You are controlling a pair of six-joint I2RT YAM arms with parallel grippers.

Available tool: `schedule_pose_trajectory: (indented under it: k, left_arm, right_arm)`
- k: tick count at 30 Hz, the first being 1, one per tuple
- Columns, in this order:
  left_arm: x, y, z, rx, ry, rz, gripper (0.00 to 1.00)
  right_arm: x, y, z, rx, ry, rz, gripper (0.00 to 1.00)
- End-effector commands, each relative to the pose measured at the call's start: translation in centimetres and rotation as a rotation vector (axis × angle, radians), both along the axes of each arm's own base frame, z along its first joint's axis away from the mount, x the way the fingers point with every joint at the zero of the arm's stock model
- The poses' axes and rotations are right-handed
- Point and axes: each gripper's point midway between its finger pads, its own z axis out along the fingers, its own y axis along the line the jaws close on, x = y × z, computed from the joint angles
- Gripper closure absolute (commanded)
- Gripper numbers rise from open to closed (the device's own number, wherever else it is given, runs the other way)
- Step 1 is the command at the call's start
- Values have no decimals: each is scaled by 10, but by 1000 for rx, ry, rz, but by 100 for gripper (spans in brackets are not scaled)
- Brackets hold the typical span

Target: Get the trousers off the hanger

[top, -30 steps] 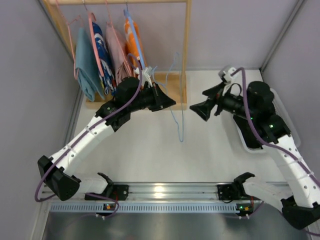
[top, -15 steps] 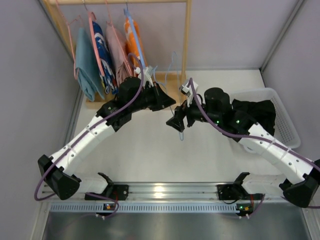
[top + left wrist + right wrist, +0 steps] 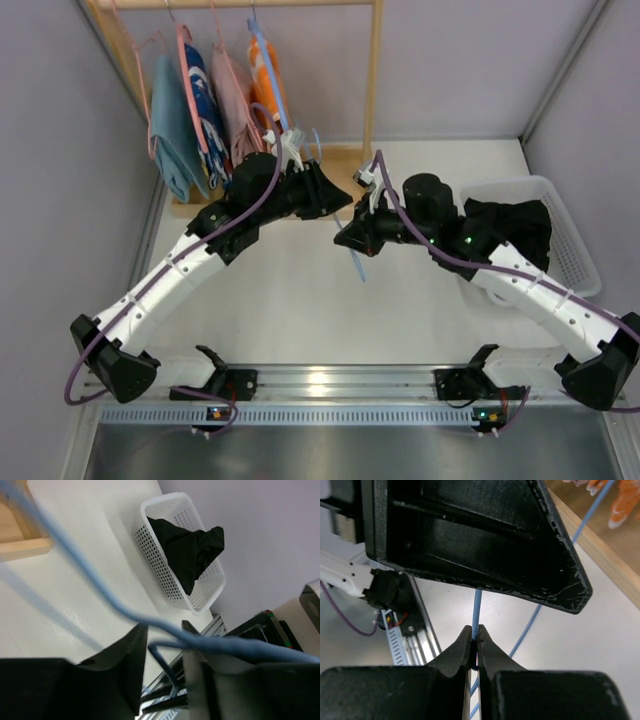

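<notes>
A bare light-blue hanger (image 3: 355, 262) hangs over the table between my two grippers. My right gripper (image 3: 345, 238) is shut on its wire (image 3: 477, 607), jaws pinched together around it (image 3: 474, 640). My left gripper (image 3: 340, 200) stands just above, its jaws a little apart, with the hanger wire (image 3: 100, 587) running through the gap (image 3: 162, 640) and over one finger. The black trousers (image 3: 510, 225) lie crumpled in the white basket (image 3: 575, 260), also seen from the left wrist (image 3: 192, 550). The orange patterned trousers (image 3: 268, 85) hang on the rack.
A wooden rack (image 3: 372, 90) stands at the back left with several garments on hangers, its base board (image 3: 22, 545) close under my left gripper. The left gripper's black finger (image 3: 470, 540) fills the top of the right wrist view. Grey walls close both sides.
My right arm swung left from the basket to the hanger and shut on its wire. My left gripper's jaws have parted slightly around the hanger.
</notes>
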Motion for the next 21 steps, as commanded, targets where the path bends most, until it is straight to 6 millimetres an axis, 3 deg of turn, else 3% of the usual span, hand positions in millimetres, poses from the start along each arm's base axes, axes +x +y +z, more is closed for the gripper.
schedule_pose_trajectory:
  k: [1,4,5,8,11,15,21]
  left_arm:
    - [-2,8,28,-31,-95,19,57]
    - [-9,12,40,-42,-133,3,46]
    - [-11,13,44,-40,-153,-6,37]
    - [-16,20,56,-41,-201,-7,23]
    - [-21,26,66,-43,-246,-9,20]
    - [-28,38,83,-42,-322,-16,12]
    - [-36,58,111,-10,-478,6,3]
  right_arm:
    - [-21,10,50,178,-11,114,100]
    - [-22,5,56,214,23,104,100]
    - [-20,2,58,225,42,90,100]
    - [-10,-9,56,246,90,30,100]
    - [-2,-24,49,252,143,-42,100]
    - [-11,-40,52,233,136,-62,100]
    - [-6,-52,78,254,47,-88,100]
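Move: Between the two hands hangs the hanger: its middle sits about 5 cm above the right hand's grip and 2 cm ahead of it, 1 cm to its left, and at the left hand almost in the fingers. The foot of the rack's right post is some 18 cm ahead of the right hand, 5 cm right and 29 cm down; the trousers in the basket lie about 12 cm ahead, 38 cm right and 28 cm down. Letting go of the hanger, the left hand spreads its already parting fingers wide and backs off up about 7 cm, leftward and a little back, its fingertips tilting up some 20 degrees. The right hand keeps its pinch on the blue shoulder wire, lifts a little first, then draws the hanger right, about 5 cm right and 4 cm up overall, its fingertips tipping up slightly. ##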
